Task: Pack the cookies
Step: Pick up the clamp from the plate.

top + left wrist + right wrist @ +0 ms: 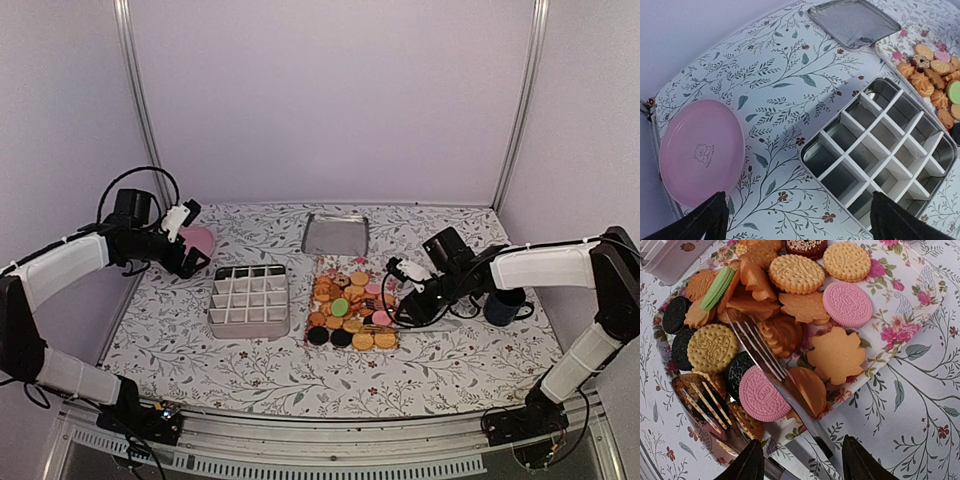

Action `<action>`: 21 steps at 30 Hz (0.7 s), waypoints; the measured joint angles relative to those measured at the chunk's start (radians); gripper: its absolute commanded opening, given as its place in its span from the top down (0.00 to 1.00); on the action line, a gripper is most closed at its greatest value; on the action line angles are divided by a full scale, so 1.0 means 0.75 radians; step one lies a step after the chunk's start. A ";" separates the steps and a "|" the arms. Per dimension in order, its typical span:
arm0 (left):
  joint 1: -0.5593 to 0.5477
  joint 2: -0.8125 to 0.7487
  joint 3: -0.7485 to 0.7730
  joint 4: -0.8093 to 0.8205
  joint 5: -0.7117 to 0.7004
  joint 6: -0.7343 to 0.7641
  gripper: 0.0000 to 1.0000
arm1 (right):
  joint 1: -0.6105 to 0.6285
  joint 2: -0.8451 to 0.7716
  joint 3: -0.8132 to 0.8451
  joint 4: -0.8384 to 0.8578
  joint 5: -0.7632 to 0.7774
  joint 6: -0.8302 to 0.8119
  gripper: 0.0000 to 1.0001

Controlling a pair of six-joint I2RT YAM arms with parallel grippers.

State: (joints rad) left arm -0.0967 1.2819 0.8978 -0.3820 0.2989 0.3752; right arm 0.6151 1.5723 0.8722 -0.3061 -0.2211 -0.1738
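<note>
The cookies (350, 305) lie heaped on a floral tray (900, 325): mostly golden-orange, a few black, pink and one green (717, 287). Metal fork-tipped tongs (765, 355) rest across the pile. My right gripper (802, 440) hangs over the tray's near corner and is closing, about half open. The tongs' handle runs between its fingers, with a gap showing at the right finger. In the top view the right gripper (400, 272) is at the tray's right edge. A tin with white dividers (875, 150) stands empty left of the tray. My left gripper (797, 200) is open above the cloth between the tin and a pink plate (700, 150).
The tin's lid (335, 235) lies behind the tray, toward the back wall. A dark mug (503, 307) stands under the right forearm. The pink plate (200, 240) sits at the table's left edge beside the left gripper (185, 225). A floral cloth covers the table.
</note>
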 measured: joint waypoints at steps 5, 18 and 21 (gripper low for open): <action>-0.075 0.056 0.021 -0.025 -0.008 0.035 0.01 | 0.000 0.020 0.003 -0.023 0.028 -0.006 0.55; -0.169 0.074 0.031 -0.062 -0.024 0.098 0.01 | 0.005 0.089 0.011 -0.037 0.112 -0.008 1.00; -0.187 0.073 0.031 -0.069 -0.025 0.115 0.02 | 0.013 0.087 0.011 -0.041 0.125 -0.002 1.00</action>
State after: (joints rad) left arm -0.2371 1.3369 0.9211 -0.4339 0.2798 0.4618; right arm 0.6247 1.6379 0.8806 -0.3367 -0.1272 -0.1753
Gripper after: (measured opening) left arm 0.987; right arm 0.018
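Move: Right under the right hand, its open fingers already straddling the clamp's handle, lies the clamp, with its middle about 2 cm to the right, level ahead and some 3 cm below. The cookie plate's middle is roughly 11 cm to the left of this hand and 5 cm farther out; the nearest pink cookie is some 4 cm to the left, level ahead. The mug stands about 23 cm to the right and 2 cm farther out. From the left hand the clamp is some 48 cm to the right, 6 cm back and 14 cm below. Sinking about 2.5 cm and easing roughly 1.5 cm to the right, the right hand comes down on the clamp just off the plate's edge, its fingers tipping slightly steeper; they close from half open to nearly shut and pinch the clamp's forward arm, leaving the other arm outside them. The left hand, wide open and empty, drifts right towards the divided box, also sinking a little. ##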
